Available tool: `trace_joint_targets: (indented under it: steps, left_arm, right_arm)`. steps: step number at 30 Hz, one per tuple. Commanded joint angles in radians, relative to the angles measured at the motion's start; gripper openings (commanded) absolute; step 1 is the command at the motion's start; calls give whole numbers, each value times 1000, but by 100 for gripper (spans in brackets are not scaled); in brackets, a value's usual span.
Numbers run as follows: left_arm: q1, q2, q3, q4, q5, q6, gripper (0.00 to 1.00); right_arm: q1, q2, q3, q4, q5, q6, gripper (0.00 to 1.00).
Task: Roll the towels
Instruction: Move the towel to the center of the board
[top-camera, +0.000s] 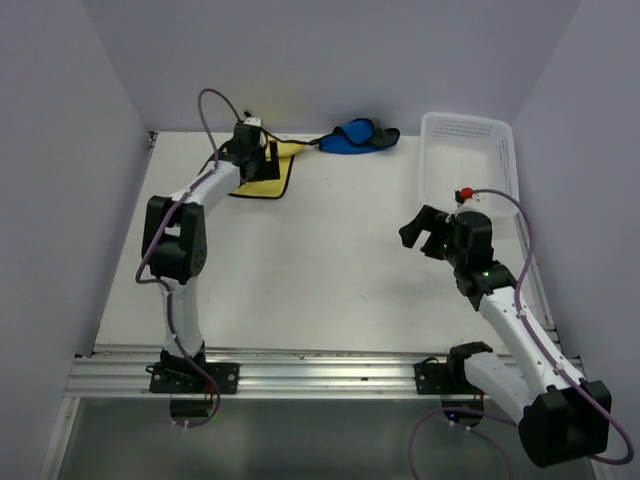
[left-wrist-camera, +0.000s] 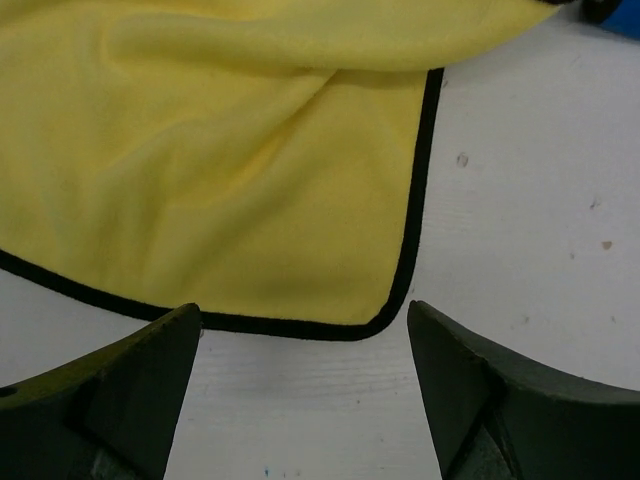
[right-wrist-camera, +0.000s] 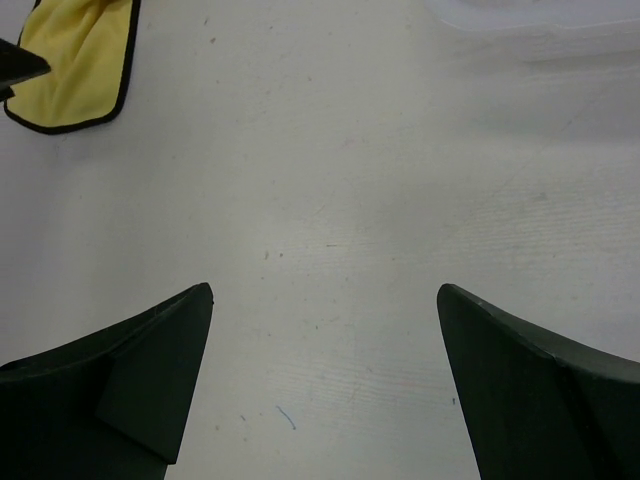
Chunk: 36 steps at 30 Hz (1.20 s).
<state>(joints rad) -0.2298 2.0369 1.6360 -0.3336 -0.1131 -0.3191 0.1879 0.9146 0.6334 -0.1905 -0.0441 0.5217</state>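
Note:
A yellow towel (top-camera: 268, 180) with dark edging lies spread at the table's back left; its near corner (left-wrist-camera: 390, 305) fills the left wrist view, and a piece of it (right-wrist-camera: 75, 70) shows top left in the right wrist view. My left gripper (top-camera: 262, 166) hovers over it, open, with the towel's near corner between the fingertips (left-wrist-camera: 305, 320). A blue towel (top-camera: 355, 137) lies bunched at the back centre. Over bare table at the right, my right gripper (top-camera: 422, 232) stands open and empty (right-wrist-camera: 325, 290).
A white perforated basket (top-camera: 470, 165) stands at the back right, beside the right gripper; its edge (right-wrist-camera: 530, 25) shows in the right wrist view. White walls close in the table on the left, back and right. An aluminium rail (top-camera: 320, 370) runs along the near edge.

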Motion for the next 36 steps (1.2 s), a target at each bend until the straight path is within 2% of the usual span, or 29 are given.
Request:
trace_joint_targets:
  steps: [1, 3, 7, 9, 13, 16, 23, 30, 34, 35, 36]
  left_arm:
    - [-58, 72, 90, -59, -98, 35, 88]
    - [-80, 124, 117, -67, -120, 41, 87]
    - [-88, 181, 159, -70, -122, 40, 75]
    - [-88, 189, 157, -71, -114, 38, 73]
    - [-92, 178, 102, -39, -112, 41, 64]
    - [-92, 181, 78, -30, -120, 52, 63]
    - [-92, 207, 65, -10, -89, 81, 52]
    - [-92, 186, -17, 38, -71, 81, 42]
    - [-91, 180, -47, 56, -53, 75, 19]
    - [-91, 177, -51, 56, -46, 72, 17]
    - [-91, 175, -57, 59, -40, 72, 8]
  right_arm:
    - [33, -22, 2, 51, 7, -28, 99]
    - [45, -23, 5, 48, 7, -28, 99]
    - [61, -20, 3, 37, 24, -31, 99]
    - [65, -16, 2, 40, 32, -31, 99]
    - [68, -2, 6, 39, 38, -31, 99]
    - [70, 1, 8, 33, 43, -31, 99]
    - [70, 12, 9, 22, 67, -31, 99]
    - [70, 17, 9, 3, 98, -25, 99]
    - [71, 15, 8, 5, 96, -20, 99]
    - [71, 13, 8, 2, 98, -20, 99]
    - [70, 13, 9, -3, 99, -20, 99]
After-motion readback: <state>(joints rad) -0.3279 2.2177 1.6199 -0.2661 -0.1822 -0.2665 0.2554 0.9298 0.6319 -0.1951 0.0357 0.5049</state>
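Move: The yellow towel's near right corner lies about 10 cm below the left hand, 4 cm to its right and 1 cm back. The middle of that towel is some 12 cm ahead of the hand and 4 cm left; the blue towel lies about 21 cm ahead and 21 cm right, both on the board. From the right hand the corner is about 22 cm ahead, 24 cm left and 15 cm lower. The left hand drops quickly about 7 cm with its open fingers, slipping some 4 cm to its right over the yellow towel's near right corner, the wrist tipping and rolling under 10 degrees. It then eases the last 2 cm down towards the board while the fingers close, slowly at first and faster at the end, until the tips pinch the black-edged corner between them. ##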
